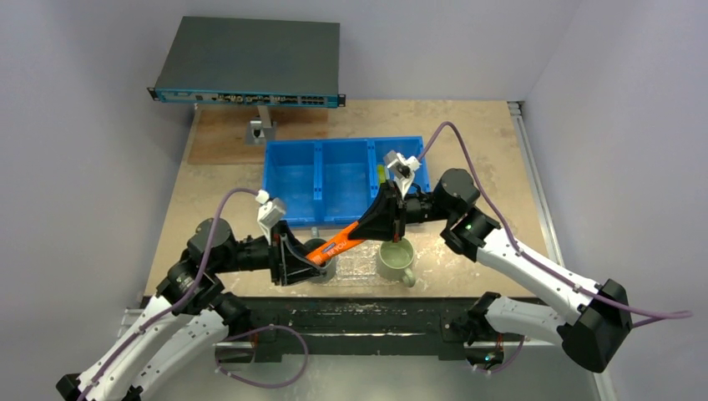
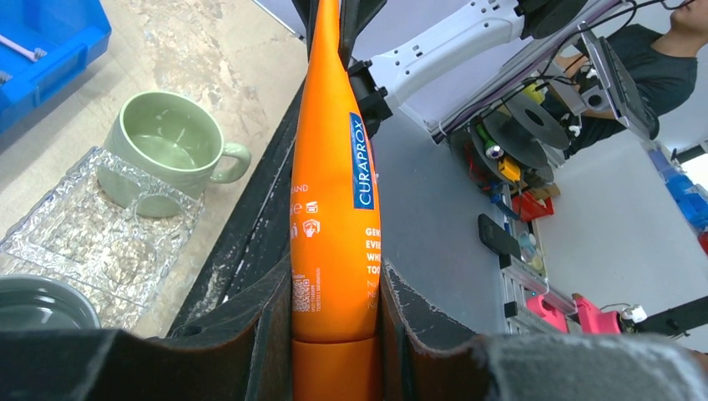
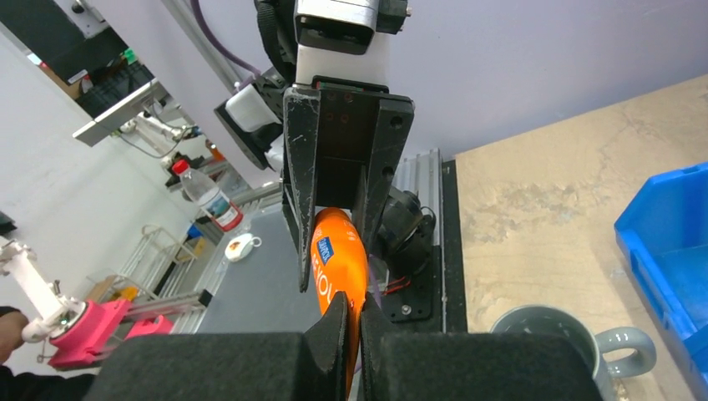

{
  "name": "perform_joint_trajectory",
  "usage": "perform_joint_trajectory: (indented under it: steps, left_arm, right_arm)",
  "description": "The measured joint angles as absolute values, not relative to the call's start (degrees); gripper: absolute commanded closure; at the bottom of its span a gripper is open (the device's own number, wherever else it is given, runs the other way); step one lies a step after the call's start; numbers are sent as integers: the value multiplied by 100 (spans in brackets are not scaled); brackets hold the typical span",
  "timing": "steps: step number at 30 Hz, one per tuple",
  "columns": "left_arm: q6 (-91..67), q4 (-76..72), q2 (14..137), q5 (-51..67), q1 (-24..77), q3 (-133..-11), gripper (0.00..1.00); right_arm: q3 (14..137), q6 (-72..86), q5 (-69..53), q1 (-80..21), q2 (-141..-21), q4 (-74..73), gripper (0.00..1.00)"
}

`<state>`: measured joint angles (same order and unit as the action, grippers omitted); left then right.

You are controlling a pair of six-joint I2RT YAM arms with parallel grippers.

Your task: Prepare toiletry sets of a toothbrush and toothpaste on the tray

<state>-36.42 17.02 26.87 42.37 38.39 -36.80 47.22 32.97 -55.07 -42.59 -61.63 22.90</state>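
The orange toothpaste tube (image 1: 338, 244) hangs in the air between both arms, above the mugs. My left gripper (image 1: 294, 261) is shut on its cap end; in the left wrist view the fingers (image 2: 267, 334) press both sides of the tube (image 2: 334, 192). My right gripper (image 3: 351, 322) is shut on the tube's flat thin end (image 3: 338, 267). The clear pebbled tray (image 2: 75, 238) lies on the table between the two mugs. A thin white toothbrush (image 2: 21, 48) lies in the blue bin.
The blue three-compartment bin (image 1: 321, 180) stands behind the grippers. A pale-green mug (image 1: 395, 259) and a grey mug (image 1: 324, 269) stand on either side of the tray near the table's front edge. A dark network box (image 1: 250, 58) sits on a stand at the back.
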Motion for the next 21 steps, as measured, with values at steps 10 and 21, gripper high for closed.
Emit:
perform_joint_trajectory:
  steps: [10, 21]
  left_arm:
    - [-3623, 1959, 2825, 4272, 3846, -3736, 63]
    - [-3326, 2862, 3059, 3559, 3854, -4574, 31]
  right_arm:
    - [4685, 3262, -5426, -4322, -6158, 2200, 100]
    - [4987, 2440, -5030, -4501, -5931, 753, 100]
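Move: Bridging the two grippers, the toothpaste is held at its cap end by the left hand and already pinched at its flat end by the right. Its middle lies about 5 cm right, 3 ahead and 2 above the left hand, and 5 cm left, 3 back and 2 below the right. From the right hand, the green mug stands some 8 cm right, 2 ahead and 22 below; the grey mug some 9 left, 2 ahead and equally low. Letting go of the cap end, the left hand first sinks about 1 cm with the toothpaste, then spreads its fingers and lifts off roughly 2 cm up, drifting forward and slightly left. The right hand keeps its pinch on the flat end while sinking about 1.5 cm and easing slightly back, its fingers tipping down some 5 degrees. ##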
